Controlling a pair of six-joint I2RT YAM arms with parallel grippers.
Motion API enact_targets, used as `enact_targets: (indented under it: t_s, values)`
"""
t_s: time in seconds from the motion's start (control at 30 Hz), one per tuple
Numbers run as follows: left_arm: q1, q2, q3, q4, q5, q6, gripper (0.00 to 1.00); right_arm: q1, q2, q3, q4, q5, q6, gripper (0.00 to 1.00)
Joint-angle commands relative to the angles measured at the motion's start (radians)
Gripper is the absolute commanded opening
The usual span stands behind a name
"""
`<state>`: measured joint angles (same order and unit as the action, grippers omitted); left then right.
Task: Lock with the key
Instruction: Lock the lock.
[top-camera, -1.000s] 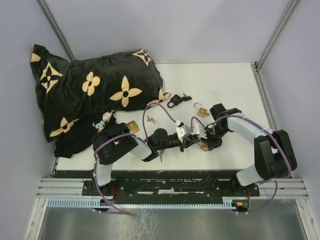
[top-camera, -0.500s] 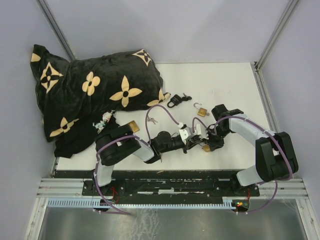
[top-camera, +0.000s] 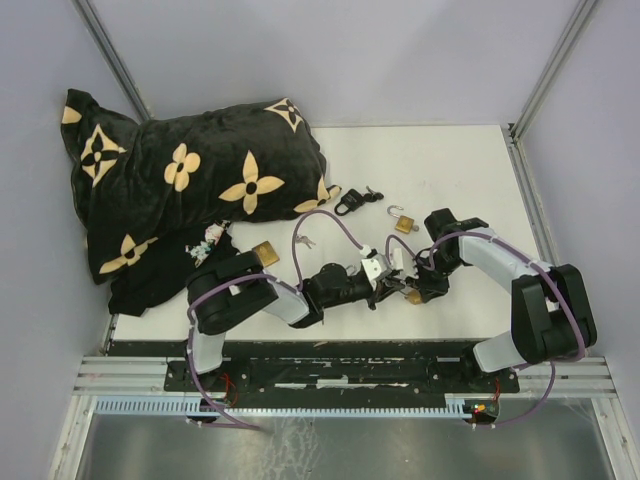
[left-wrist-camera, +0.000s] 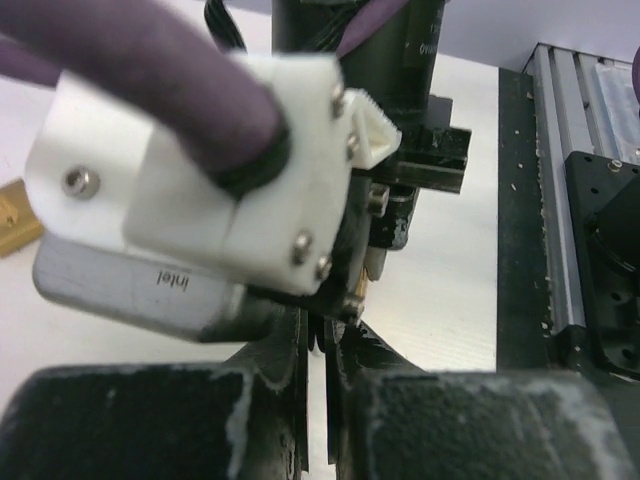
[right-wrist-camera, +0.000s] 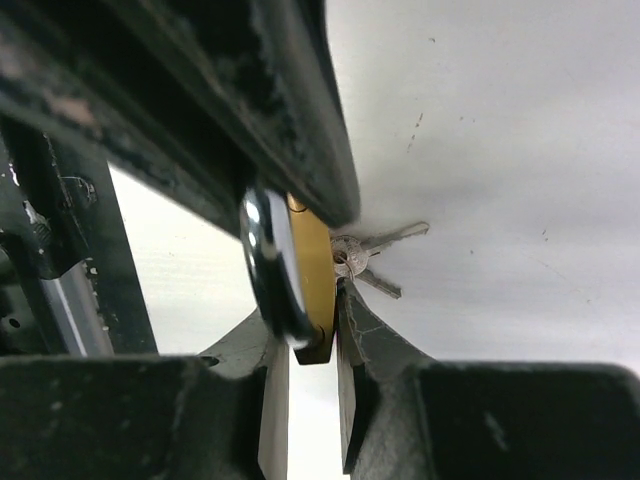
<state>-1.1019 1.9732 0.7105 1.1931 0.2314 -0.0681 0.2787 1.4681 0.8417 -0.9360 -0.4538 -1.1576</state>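
A brass padlock (right-wrist-camera: 318, 285) is pinched flat between the fingers of my right gripper (right-wrist-camera: 310, 340), just above the table near its front edge (top-camera: 412, 296). My left gripper (top-camera: 388, 285) meets it from the left. Its fingers (left-wrist-camera: 290, 360) are shut on a thin dark piece, seemingly the key (left-wrist-camera: 315, 340), right at the lock. Only a sliver of brass (left-wrist-camera: 372, 268) shows in the left wrist view. The right wrist's white camera mount (left-wrist-camera: 200, 190) hides the rest there.
A silver key bunch (right-wrist-camera: 375, 255) lies on the table beyond the lock. A black padlock with keys (top-camera: 350, 203), an open brass padlock (top-camera: 402, 222) and another brass lock (top-camera: 265, 252) lie nearby. A black flowered pillow (top-camera: 190, 180) fills the back left.
The left arm has crept a little to the right and its wrist has turned, with its cable loop rising. The right arm holds the padlock still.
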Motion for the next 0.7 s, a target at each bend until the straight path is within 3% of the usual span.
enact_targets:
  t_s: [0.0,0.27,0.53,0.67]
  values:
    - [-0.159,0.007,-0.107,-0.558,0.244,-0.157,0.08,0.02,0.031,-0.004,0.256,-0.197,0.003,0.02]
    - [-0.068,-0.195,-0.173,-0.394,0.191,-0.278,0.34,0.002,0.015,0.005,0.21,-0.235,-0.031,0.02]
    - [0.013,-0.356,-0.27,-0.28,0.099,-0.331,0.67,-0.003,0.011,0.015,0.178,-0.263,-0.051,0.02]
    - [0.019,-0.451,-0.334,-0.228,0.004,-0.322,0.73,-0.006,0.011,0.025,0.162,-0.285,-0.05,0.02]
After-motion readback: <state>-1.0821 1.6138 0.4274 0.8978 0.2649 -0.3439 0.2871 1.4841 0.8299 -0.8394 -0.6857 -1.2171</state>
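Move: The large brass padlock is still pinched in the right fingertips, practically at that hand point; from the shut left fingertips its body lies about 4 cm to the right, level in depth and roughly at their height, with the shackle at those fingertips. From the left hand, the small open brass padlock lies some 15 cm ahead, 2 cm right and 6 cm down; the black padlock lies about 20 cm ahead, 11 cm left and likewise below. The left hand comes free of the shackle and spreads its fingers wide as it draws off about 8 cm to the left and 5 cm back, dipping some 3 cm on the way before rising a little, its fingers tipping down by the way. The right hand keeps its pinch on the padlock body and carries it some 4 cm left, behind the departing left hand, rolling about 15 degrees so that its fingers swing farther out to the left. ##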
